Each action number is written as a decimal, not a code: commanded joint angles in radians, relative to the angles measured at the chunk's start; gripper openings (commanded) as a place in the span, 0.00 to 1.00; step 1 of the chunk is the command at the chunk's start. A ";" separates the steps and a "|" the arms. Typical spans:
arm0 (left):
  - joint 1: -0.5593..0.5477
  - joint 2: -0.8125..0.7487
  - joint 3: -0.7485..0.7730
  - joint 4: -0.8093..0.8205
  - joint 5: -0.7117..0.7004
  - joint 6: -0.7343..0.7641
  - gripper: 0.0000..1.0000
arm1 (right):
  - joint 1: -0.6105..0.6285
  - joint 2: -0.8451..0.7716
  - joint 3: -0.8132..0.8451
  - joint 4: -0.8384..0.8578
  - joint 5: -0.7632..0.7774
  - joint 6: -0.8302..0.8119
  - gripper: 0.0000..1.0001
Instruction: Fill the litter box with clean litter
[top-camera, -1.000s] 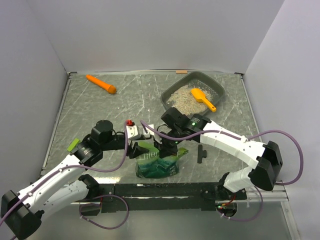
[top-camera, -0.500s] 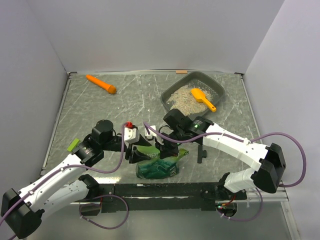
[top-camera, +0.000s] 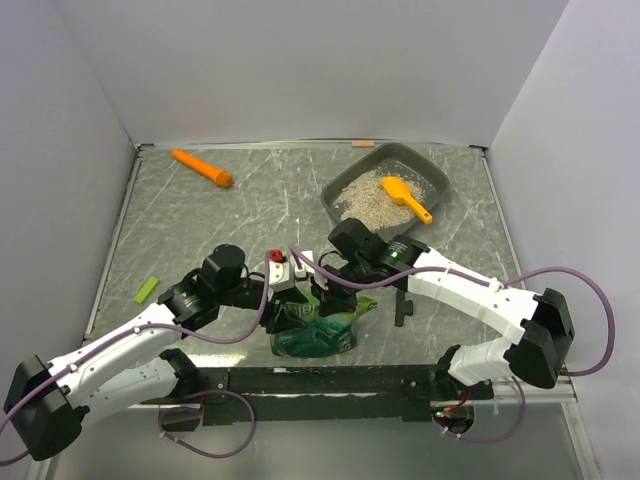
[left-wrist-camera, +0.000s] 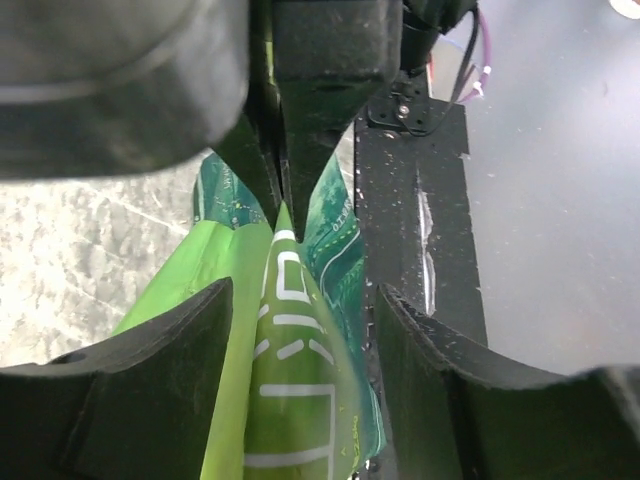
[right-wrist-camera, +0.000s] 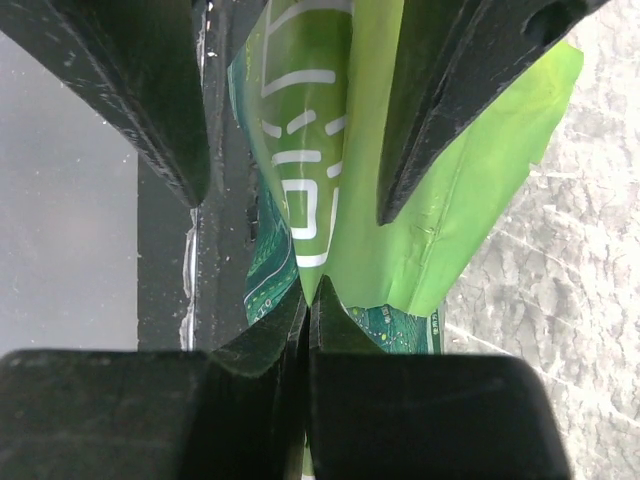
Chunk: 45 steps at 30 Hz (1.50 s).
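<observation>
The dark grey litter box (top-camera: 434, 173) stands at the back right with pale clean litter (top-camera: 362, 200) and an orange scoop (top-camera: 404, 197) inside. A glossy green bag (top-camera: 318, 338) stands near the front edge between both arms. My right gripper (right-wrist-camera: 308, 292) is shut on the bag's (right-wrist-camera: 440, 230) folded top edge. My left gripper (left-wrist-camera: 305, 300) is open and straddles that same top of the bag (left-wrist-camera: 290, 330) from the opposite side, with gaps at its fingers (left-wrist-camera: 150, 370). In the top view the left gripper (top-camera: 297, 308) and right gripper (top-camera: 328, 299) meet over the bag.
An orange carrot-shaped object (top-camera: 203, 168) lies at the back left. A small green scrap (top-camera: 148, 289) lies on the left, and a black part (top-camera: 402, 306) lies right of the bag. The black mounting rail (top-camera: 330, 380) runs just in front of the bag.
My left arm has swung right, bringing its open jaws around the bag's top. The right gripper has kept its pinch on the bag, which now stands more gathered.
</observation>
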 joint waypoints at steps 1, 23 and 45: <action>-0.018 0.003 -0.022 -0.010 -0.080 -0.012 0.61 | -0.009 -0.102 0.016 0.144 -0.080 -0.004 0.00; -0.031 -0.049 0.136 -0.186 -0.393 0.162 0.01 | -0.046 -0.298 -0.010 0.216 0.072 0.097 0.54; 0.051 -0.212 0.073 -0.130 -0.270 0.223 0.01 | -0.166 -0.097 0.022 0.097 -0.112 -0.229 0.60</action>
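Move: The litter bag's gathered green top edge lies practically between the left hand's open fingers, about 1 cm ahead, 1 cm right and 1 cm below; the right hand still pinches this edge at its own hand point. The green bag body hangs some 9 cm below the left hand and 3 cm to its right, level fore and aft. From the right hand, the black tool is roughly 4 cm ahead, 18 cm right and 16 cm down. Left pinches the bag's top and drags it about 6 cm left-forward; right releases, rises 10 cm, then sinks forward. ##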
